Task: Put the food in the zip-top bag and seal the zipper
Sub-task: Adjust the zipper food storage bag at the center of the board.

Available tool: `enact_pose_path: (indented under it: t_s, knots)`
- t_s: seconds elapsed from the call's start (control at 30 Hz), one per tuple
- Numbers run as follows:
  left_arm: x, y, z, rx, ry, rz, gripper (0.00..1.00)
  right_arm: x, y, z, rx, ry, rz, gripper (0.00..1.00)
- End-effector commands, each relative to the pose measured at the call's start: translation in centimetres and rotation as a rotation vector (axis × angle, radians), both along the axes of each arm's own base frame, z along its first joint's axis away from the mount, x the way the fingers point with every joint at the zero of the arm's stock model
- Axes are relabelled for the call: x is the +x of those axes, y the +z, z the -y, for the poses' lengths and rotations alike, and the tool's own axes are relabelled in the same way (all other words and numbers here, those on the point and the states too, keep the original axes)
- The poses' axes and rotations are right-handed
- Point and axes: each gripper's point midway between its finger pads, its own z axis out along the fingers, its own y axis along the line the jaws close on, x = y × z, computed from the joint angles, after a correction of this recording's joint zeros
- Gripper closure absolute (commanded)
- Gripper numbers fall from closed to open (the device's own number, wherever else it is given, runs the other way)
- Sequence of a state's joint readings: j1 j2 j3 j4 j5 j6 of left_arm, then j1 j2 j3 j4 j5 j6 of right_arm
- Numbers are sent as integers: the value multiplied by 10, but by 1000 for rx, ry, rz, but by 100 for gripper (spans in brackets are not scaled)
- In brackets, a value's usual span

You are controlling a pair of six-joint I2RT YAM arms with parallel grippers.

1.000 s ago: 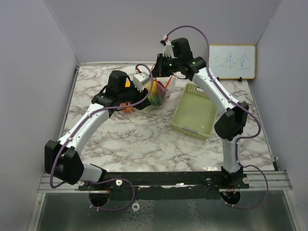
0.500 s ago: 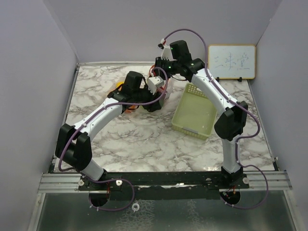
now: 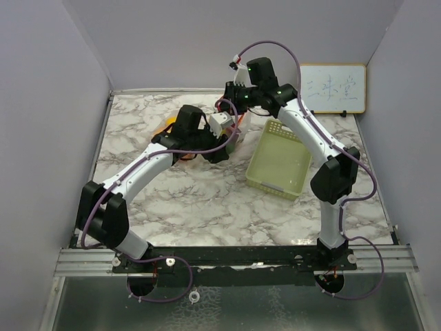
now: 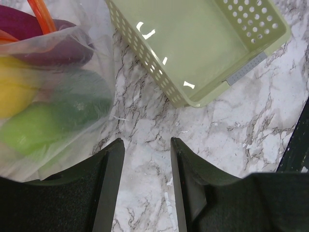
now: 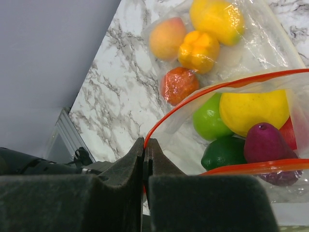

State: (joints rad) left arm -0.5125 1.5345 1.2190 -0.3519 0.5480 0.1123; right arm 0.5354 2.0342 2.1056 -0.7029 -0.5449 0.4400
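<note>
The clear zip-top bag (image 5: 169, 123) lies on the marble with its orange-red zipper rim (image 5: 207, 91) gaping. My right gripper (image 5: 145, 141) is shut on that rim at one end. Inside sits food: a light green fruit (image 5: 210, 118), a yellow one (image 5: 253, 110), a dark green one (image 5: 224, 152) and a purple one (image 5: 265, 145). More food shows under plastic beyond: a peach (image 5: 167, 38), an orange piece (image 5: 198, 50), a red-orange one (image 5: 178, 84). My left gripper (image 4: 147, 142) stands open over bare marble, just right of the bag (image 4: 91, 29). In the top view my left arm covers most of the bag.
The pale green perforated basket (image 4: 207, 48) lies close to the right of the left gripper, seen in the top view as a basket (image 3: 279, 162) under my right arm. A small whiteboard (image 3: 332, 88) leans on the back right wall. Grey walls close in both sides.
My left arm has swung right and forward, so its gripper now hangs between bag and basket and covers the bag from above. The right gripper has kept its hold on the rim.
</note>
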Motion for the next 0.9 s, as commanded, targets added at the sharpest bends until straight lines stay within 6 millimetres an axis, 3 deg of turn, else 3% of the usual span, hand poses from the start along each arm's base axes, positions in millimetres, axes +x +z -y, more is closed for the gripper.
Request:
enact_pose_path:
  t_s: [0.0,0.07,0.17,0.4,0.5,0.63,0.83,0.87]
  knots:
    - [-8,39,-7,-47,0,114,54,-8,32,2,45,28,63,98]
    - [-7,42,-12,-50,12,122,54,-9,32,2,46,32,60,98]
    - [12,41,-19,-45,49,118,54,-10,31,1,51,41,57,98]
    - [36,17,-34,-14,106,63,54,-14,33,1,56,57,55,98]
    - [51,19,-43,-15,138,66,54,-18,32,2,54,60,48,98]
    - [66,20,-40,-16,146,69,54,-19,30,3,55,61,37,98]
    - [72,9,-39,-5,147,46,54,-21,30,3,56,65,34,98]
    - [173,194,-44,-387,442,782,54,-21,29,3,55,66,33,98]
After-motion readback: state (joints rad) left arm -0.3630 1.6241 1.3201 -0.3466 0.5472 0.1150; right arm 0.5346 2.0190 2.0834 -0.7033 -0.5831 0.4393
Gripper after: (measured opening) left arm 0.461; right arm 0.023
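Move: The left edge of the zip-top bag, hanging just under the right hand's grip, lies about 8 cm ahead of the left hand, 1 cm left and 4 cm above it. The green apple in the bag is some 12 cm ahead, 4 cm left; the basket 7 cm ahead, 19 cm right; the filled bag 15 cm ahead, 16 cm left, all about 15 cm lower. That edge hangs some 4 cm straight below the right hand. Lifting about 4 cm with a slight draw back, the half-open left hand then swings forward and left while sinking again, ending some 6 cm forward and 4 cm left, turned about 10 degrees counter-clockwise. Its fingers come close under the right fingers, either side of the hanging bag edge; the right hand keeps its shut pinch on the red zipper rim, easing back barely 1 cm. ##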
